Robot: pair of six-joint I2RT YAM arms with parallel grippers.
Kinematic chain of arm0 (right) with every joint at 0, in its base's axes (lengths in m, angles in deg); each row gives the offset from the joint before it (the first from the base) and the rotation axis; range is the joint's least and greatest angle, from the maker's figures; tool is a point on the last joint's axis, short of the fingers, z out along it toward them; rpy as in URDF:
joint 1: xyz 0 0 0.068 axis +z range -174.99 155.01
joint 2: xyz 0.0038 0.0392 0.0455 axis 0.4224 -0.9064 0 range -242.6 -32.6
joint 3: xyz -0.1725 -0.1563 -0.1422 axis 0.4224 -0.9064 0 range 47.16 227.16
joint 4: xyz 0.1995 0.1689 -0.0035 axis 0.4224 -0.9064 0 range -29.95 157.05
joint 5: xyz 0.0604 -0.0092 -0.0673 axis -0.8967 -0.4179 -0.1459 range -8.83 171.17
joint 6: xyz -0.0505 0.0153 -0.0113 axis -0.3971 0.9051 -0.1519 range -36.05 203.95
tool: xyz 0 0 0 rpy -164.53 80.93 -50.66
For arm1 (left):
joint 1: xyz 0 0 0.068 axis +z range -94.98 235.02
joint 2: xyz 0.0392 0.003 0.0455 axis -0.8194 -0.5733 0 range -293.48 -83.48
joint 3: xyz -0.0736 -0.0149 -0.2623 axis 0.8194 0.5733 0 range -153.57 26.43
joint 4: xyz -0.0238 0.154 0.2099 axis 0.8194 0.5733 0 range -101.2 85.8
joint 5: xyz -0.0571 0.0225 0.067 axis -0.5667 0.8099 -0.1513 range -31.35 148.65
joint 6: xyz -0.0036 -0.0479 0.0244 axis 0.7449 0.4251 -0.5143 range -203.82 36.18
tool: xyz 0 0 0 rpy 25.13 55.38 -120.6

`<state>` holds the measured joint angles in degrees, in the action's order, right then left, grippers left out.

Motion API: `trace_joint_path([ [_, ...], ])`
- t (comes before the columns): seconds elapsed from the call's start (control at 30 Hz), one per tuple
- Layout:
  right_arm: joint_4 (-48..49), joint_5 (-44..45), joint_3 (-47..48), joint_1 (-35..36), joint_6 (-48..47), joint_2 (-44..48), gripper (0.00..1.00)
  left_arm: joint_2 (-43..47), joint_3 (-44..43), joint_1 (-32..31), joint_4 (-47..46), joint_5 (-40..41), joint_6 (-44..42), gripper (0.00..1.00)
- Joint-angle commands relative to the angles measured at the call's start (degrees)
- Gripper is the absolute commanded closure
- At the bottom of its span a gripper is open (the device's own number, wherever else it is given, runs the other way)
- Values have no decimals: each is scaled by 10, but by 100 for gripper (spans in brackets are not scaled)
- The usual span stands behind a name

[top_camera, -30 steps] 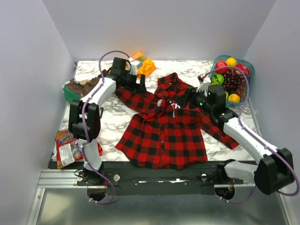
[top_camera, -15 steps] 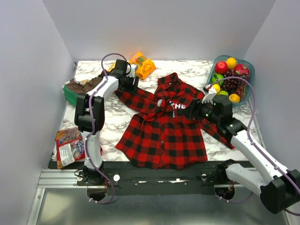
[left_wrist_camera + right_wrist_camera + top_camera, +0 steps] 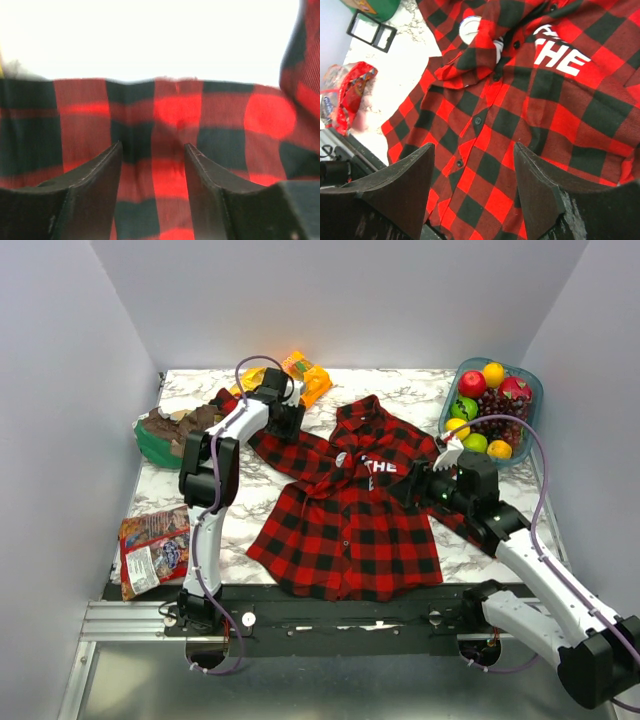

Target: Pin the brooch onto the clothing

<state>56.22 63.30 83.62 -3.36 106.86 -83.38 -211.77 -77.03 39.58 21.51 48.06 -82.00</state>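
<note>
The red and black plaid shirt (image 3: 350,515) lies flat mid-table, with white letters (image 3: 383,467) on the chest. The brooch (image 3: 343,459), a small round pale disc, sits on the shirt by the collar, left of the letters; it also shows in the right wrist view (image 3: 470,27). My left gripper (image 3: 285,422) is low over the shirt's far left sleeve (image 3: 170,110), open, with plaid cloth between its fingers (image 3: 152,146). My right gripper (image 3: 418,485) is open and empty above the shirt's right side (image 3: 475,150), away from the brooch.
A bowl of fruit (image 3: 490,400) stands at the back right. An orange packet (image 3: 305,378) lies behind the left gripper. A green container (image 3: 160,435) sits at the left edge. A snack packet (image 3: 150,550) lies at the front left.
My right gripper has drawn back from the chest letters toward the near right. My left arm has moved down to the sleeve. The brooch has stayed in place.
</note>
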Motion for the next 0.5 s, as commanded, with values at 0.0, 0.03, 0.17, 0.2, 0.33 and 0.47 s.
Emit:
trace_joint_path([
  [0.0,-15,-25,-10,-4,5,24,28,-46,-57,-7,33,57,-9,44],
  [0.03,-16,-23,-11,-4,5,31,28,-49,-63,-8,37,85,-9,46],
  [0.17,-21,-16,-12,-4,4,39,28,-65,-65,-9,46,152,-5,48],
  [0.2,-21,-19,-12,-4,5,39,28,-75,-67,-9,56,162,-7,49],
  [0.33,-24,-26,-10,-4,5,41,28,-87,-84,-9,70,189,-16,64],
  [0.47,-33,-22,-9,-4,3,51,28,-85,-80,-9,68,171,-16,93],
])
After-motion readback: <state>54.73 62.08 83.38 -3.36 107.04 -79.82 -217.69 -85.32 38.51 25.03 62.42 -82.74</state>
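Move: Just below the left fingers, the sleeve of the clothing lies across the table; the stretch to grip is some 2 cm ahead, 2 cm left and 2 cm down. The brooch sits about 11 cm to this hand's right and 5 cm back; beyond the sleeve, the yellow bag is roughly 11 cm ahead and 8 cm left, the orange bag 14 cm ahead and 4 cm right. From the right hand that sleeve stretch is about 22 cm ahead, 26 cm left and 16 cm lower. Closing on the sleeve, the left hand slides forward and sinks about 1 cm, then sweeps left, some 4 cm in all, drawing the cloth away from the body of the clothing. The wrist rolls roughly 10 degrees so the fingers lean less to the right, while the half-open fingers narrow to nearly shut and pinch up a fold. ##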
